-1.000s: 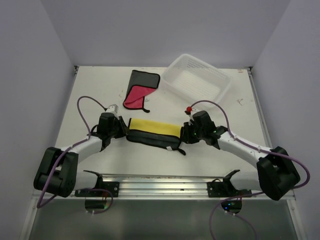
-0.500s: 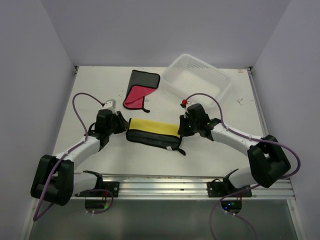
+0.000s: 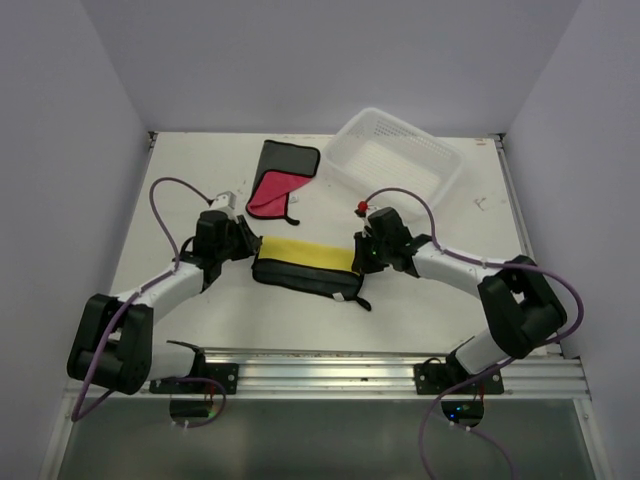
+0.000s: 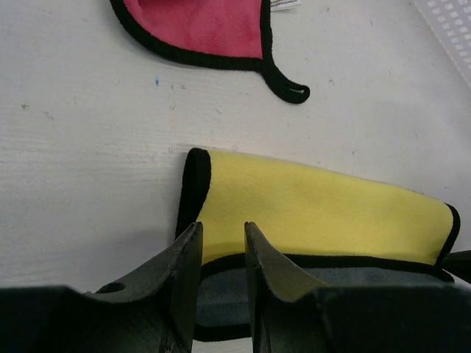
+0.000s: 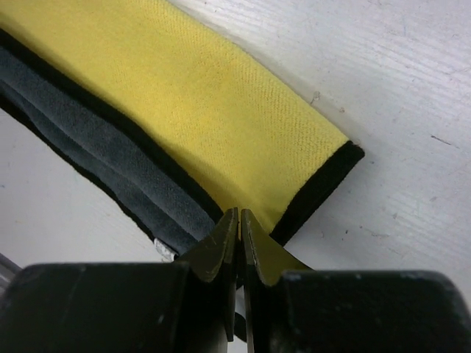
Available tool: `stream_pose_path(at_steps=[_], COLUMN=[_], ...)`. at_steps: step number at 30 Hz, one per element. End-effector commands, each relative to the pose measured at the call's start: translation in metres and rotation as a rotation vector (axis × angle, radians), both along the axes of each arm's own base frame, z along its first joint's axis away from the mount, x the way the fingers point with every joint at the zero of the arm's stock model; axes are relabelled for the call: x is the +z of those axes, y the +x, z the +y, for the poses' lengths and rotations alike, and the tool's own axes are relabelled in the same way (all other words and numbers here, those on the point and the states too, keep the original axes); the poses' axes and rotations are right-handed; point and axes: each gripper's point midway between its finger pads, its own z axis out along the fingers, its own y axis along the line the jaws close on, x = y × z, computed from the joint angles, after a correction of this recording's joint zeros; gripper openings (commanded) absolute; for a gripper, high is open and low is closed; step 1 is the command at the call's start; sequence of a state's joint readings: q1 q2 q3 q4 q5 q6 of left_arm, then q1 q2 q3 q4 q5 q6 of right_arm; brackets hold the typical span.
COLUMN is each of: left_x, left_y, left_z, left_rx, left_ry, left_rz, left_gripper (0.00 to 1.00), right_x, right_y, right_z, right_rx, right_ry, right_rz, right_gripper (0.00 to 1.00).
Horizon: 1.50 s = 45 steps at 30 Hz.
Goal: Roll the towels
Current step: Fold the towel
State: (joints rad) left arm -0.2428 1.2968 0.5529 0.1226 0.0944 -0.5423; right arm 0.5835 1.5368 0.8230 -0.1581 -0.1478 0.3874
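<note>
A yellow towel (image 3: pixel 305 257) with a black edge lies across the middle of the table, its near long side folded over to show a grey face (image 4: pixel 243 294). My left gripper (image 3: pixel 247 252) is at the towel's left end; its jaws (image 4: pixel 221 224) stand a narrow gap apart over the folded edge, and I see no cloth pinched between them. My right gripper (image 3: pixel 366 257) is at the towel's right end (image 5: pixel 221 95), its fingertips (image 5: pixel 238 212) pressed together just above the yellow cloth near the black corner edge. A red towel (image 3: pixel 275 185) lies folded farther back.
A white plastic basket (image 3: pixel 372 112) stands tilted at the back right, just behind the right arm. The red towel's black hanging loop (image 4: pixel 291 90) trails toward the yellow towel. Purple cables arch over both arms. A metal rail runs along the near table edge.
The right gripper has moved left and farther back along the towel's right end, and its jaws have closed. The left gripper has shifted slightly farther back; the towel lies as before.
</note>
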Motion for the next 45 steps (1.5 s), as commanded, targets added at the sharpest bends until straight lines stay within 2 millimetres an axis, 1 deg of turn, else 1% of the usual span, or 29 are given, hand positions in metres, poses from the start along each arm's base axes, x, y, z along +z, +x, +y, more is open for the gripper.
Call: stream_pose_path(at_steps=[1, 6, 9, 13, 16, 23, 26, 33, 35, 37, 39, 41, 43, 44, 45], left_x=[0.017, 0.013, 0.015, 0.016, 0.016, 0.016, 0.016, 0.013, 0.013, 0.014, 0.013, 0.016, 0.019, 0.016, 0.018], left_y=[0.016, 0.017, 0.017, 0.017, 0.016, 0.013, 0.011, 0.005, 0.001, -0.001, -0.005, -0.005, -0.005, -0.005, -0.003], left_z=[-0.005, -0.007, -0.008, -0.009, -0.01, -0.012, -0.012, -0.015, -0.016, -0.019, -0.022, -0.026, -0.03, -0.032, -0.033], left_rx=[0.003, 0.005, 0.004, -0.001, -0.002, -0.012, -0.017, -0.035, -0.047, -0.059, -0.077, -0.095, -0.118, -0.124, -0.13], left_ry=[-0.04, -0.052, -0.062, -0.067, -0.071, -0.08, -0.083, -0.094, -0.103, -0.114, -0.131, -0.147, -0.161, -0.159, -0.163], left_rz=[-0.064, -0.057, -0.058, -0.058, -0.058, -0.054, -0.053, -0.048, -0.045, -0.048, -0.044, -0.056, -0.073, -0.068, -0.071], left_gripper=[0.33, 0.33, 0.33, 0.33, 0.33, 0.33, 0.33, 0.31, 0.28, 0.23, 0.22, 0.2, 0.15, 0.13, 0.1], right_x=[0.01, 0.004, 0.0, 0.0, -0.003, -0.012, -0.016, -0.019, -0.018, -0.016, -0.006, 0.002, 0.012, 0.019, 0.02], right_y=[-0.007, -0.023, -0.03, -0.035, -0.037, -0.045, -0.047, -0.046, -0.045, -0.044, -0.038, -0.03, -0.022, -0.017, -0.011], right_z=[0.011, 0.009, 0.009, 0.01, 0.009, 0.016, 0.016, 0.013, 0.012, 0.012, 0.014, 0.011, 0.011, 0.012, 0.01], right_rx=[0.061, 0.104, 0.119, 0.134, 0.138, 0.169, 0.175, 0.165, 0.162, 0.148, 0.13, 0.077, 0.035, 0.02, -0.004], right_ry=[0.058, 0.048, 0.052, 0.066, 0.055, 0.052, 0.036, 0.006, 0.001, 0.0, 0.004, -0.013, -0.012, -0.01, -0.023], right_rz=[-0.034, -0.018, -0.014, -0.029, -0.018, -0.003, 0.0, -0.001, -0.003, 0.001, -0.011, -0.025, -0.049, -0.061, -0.072], right_gripper=[0.09, 0.09, 0.09, 0.09, 0.09, 0.09, 0.09, 0.09, 0.09, 0.09, 0.1, 0.12, 0.12, 0.11, 0.11])
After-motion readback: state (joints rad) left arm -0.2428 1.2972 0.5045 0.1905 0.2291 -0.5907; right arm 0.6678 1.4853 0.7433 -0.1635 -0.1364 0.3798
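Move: The right hand has its nearly shut fingers at the right end of the turned-up near edge of the yellow layer; the towel's bare near edge, where it is to go, lies about 6 cm back and 1 cm right, some 2 cm lower. The near edge's white tag is about 6 cm back and 5 cm left, its loop about 8 cm back and 2 cm right. From the left hand, the towel's middle lies about 12 cm right, 5 cm back and 5 cm below. With its fingers kept nearly shut on the edge at the right end, the right hand draws back about 5 cm and sinks 2 cm, taking the yellow layer over the grey strip to the towel's near edge while turning some 10 degrees counter-clockwise, then starts back forward and up by about a centimetre. The left hand stays over the towel's left end, easing slightly right, and only late slips right and back, about 2.5 cm in all, as its parted fingers close almost shut. ##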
